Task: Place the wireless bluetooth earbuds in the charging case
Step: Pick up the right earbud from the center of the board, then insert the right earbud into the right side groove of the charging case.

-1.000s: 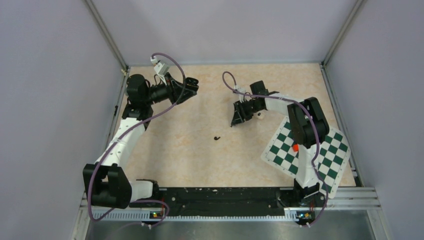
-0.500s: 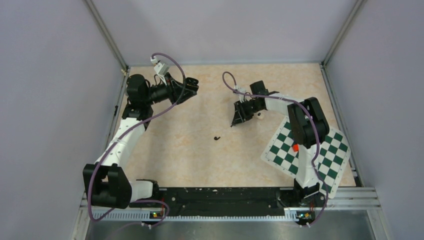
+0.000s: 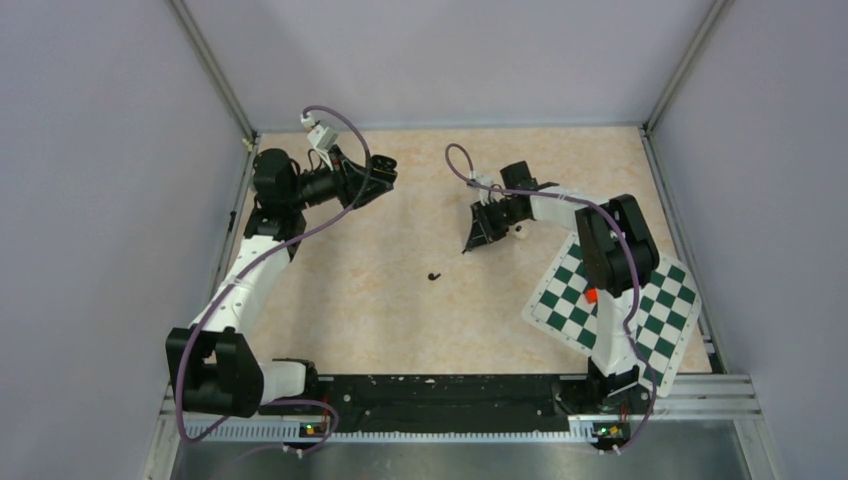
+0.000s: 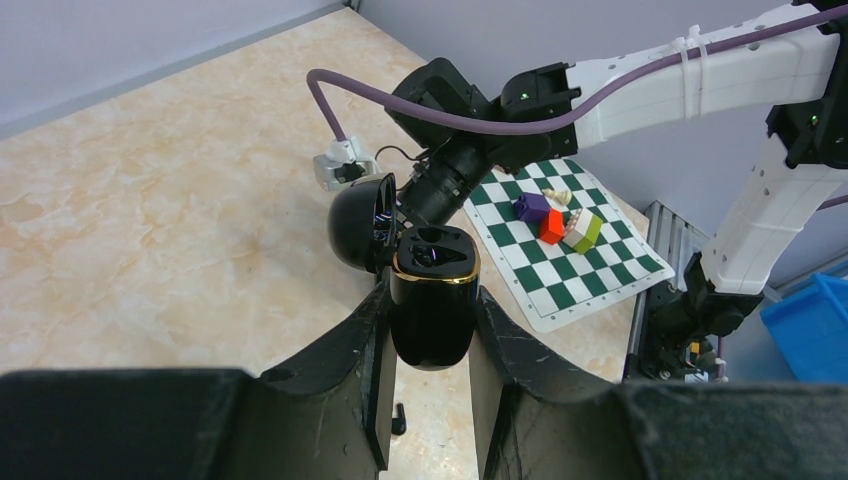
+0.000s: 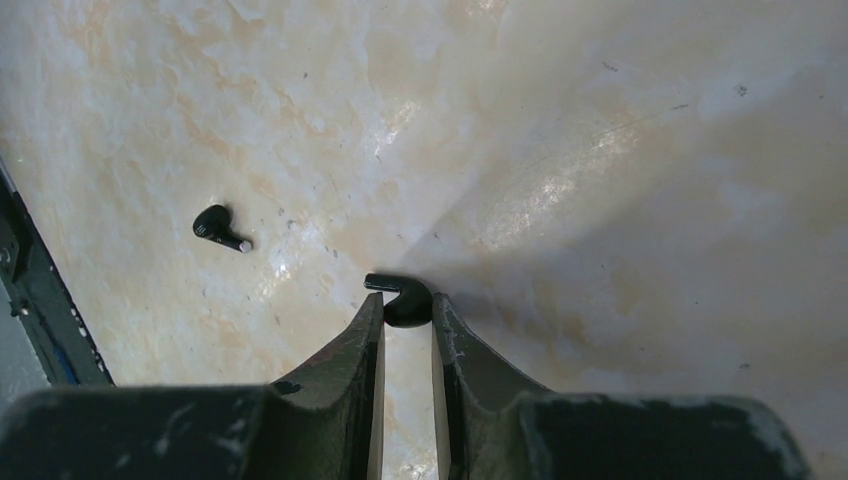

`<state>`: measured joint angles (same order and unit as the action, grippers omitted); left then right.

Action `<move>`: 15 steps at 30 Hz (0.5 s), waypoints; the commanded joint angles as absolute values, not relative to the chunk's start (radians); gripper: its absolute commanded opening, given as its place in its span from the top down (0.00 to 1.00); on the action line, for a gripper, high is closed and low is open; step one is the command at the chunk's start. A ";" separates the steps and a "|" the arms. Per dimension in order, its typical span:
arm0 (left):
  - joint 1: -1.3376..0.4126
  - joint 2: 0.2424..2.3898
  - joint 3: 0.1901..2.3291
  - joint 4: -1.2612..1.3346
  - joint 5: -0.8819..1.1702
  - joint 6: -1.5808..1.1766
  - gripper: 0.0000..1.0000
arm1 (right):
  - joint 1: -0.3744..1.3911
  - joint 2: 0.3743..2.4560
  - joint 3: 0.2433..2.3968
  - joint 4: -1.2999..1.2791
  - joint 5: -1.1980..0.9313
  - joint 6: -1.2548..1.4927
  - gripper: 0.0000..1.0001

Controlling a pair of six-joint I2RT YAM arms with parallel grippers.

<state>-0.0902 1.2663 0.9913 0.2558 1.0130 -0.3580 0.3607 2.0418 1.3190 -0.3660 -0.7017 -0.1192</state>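
My left gripper (image 4: 431, 296) is raised at the back left of the table and shut on the charging case (image 4: 432, 330), a glossy black case with a gold rim. Its lid (image 4: 356, 224) stands open and the sockets face up. In the top view, the left gripper (image 3: 384, 168) points toward the right arm. My right gripper (image 5: 406, 306) is down at the tabletop, shut on one small black curved earbud (image 5: 404, 298), which sticks out past the fingertips. The other earbud (image 5: 218, 226) lies loose on the table (image 3: 434, 275), nearer the arm bases.
A green-and-white chessboard mat (image 3: 622, 312) lies at the right under the right arm, with a few small coloured blocks (image 4: 551, 222) on it. A blue bin (image 4: 815, 318) sits beyond the table's front rail. Grey walls enclose the table.
The right gripper's jaws have closed on the earbud at the tabletop. Neither arm has visibly moved, and the loose earbud stays where it was.
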 commanded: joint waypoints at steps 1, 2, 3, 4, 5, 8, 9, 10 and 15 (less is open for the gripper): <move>-0.086 1.252 0.981 0.317 1.020 -0.376 1.00 | 0.347 1.986 1.315 -0.425 -0.641 -0.143 0.88; -0.086 1.256 0.980 0.318 1.019 -0.377 1.00 | 0.346 1.958 1.313 -0.420 -0.644 -0.142 0.89; -0.086 1.259 0.979 0.319 1.017 -0.379 1.00 | 0.346 1.930 1.311 -0.414 -0.643 -0.140 0.89; -0.086 1.262 0.978 0.321 1.013 -0.379 1.00 | 0.347 1.897 1.309 -0.408 -0.636 -0.138 0.90; -0.086 1.265 0.977 0.321 1.011 -0.380 1.00 | 0.347 1.864 1.309 -0.401 -0.631 -0.138 0.90; -0.087 1.275 0.974 0.321 1.003 -0.382 1.00 | 0.358 1.767 1.307 -0.390 -0.599 -0.143 0.90; -0.088 1.278 0.973 0.324 1.000 -0.383 1.00 | 0.365 1.736 1.308 -0.388 -0.576 -0.149 0.90; -0.090 1.281 0.971 0.324 0.996 -0.383 1.00 | 0.373 1.708 1.310 -0.387 -0.549 -0.155 0.90; -0.105 1.291 0.960 0.302 0.955 -0.340 1.00 | 0.431 1.583 1.381 -0.425 -0.382 -0.155 0.90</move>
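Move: The black earbud is already shut between my right fingers, still down at the table. The open charging case it is meant for hangs about 28 cm above my right hand, some 16 cm to its left and 2 cm nearer the base. The second black earbud lies about 7 cm back and 7 cm left of my right hand. The white case stands 5 cm ahead and 11 cm right of it. My left hand has the charging case right between its fingers. With my right fingers keeping their pinch on the earbud, I lift it off the table, starting gently with a small slip to the right, then climbing quickly to about 12 cm, up towards the level of the open case. As I rise, my wrist tilts some 20 degrees, swinging the fingertips forward. ##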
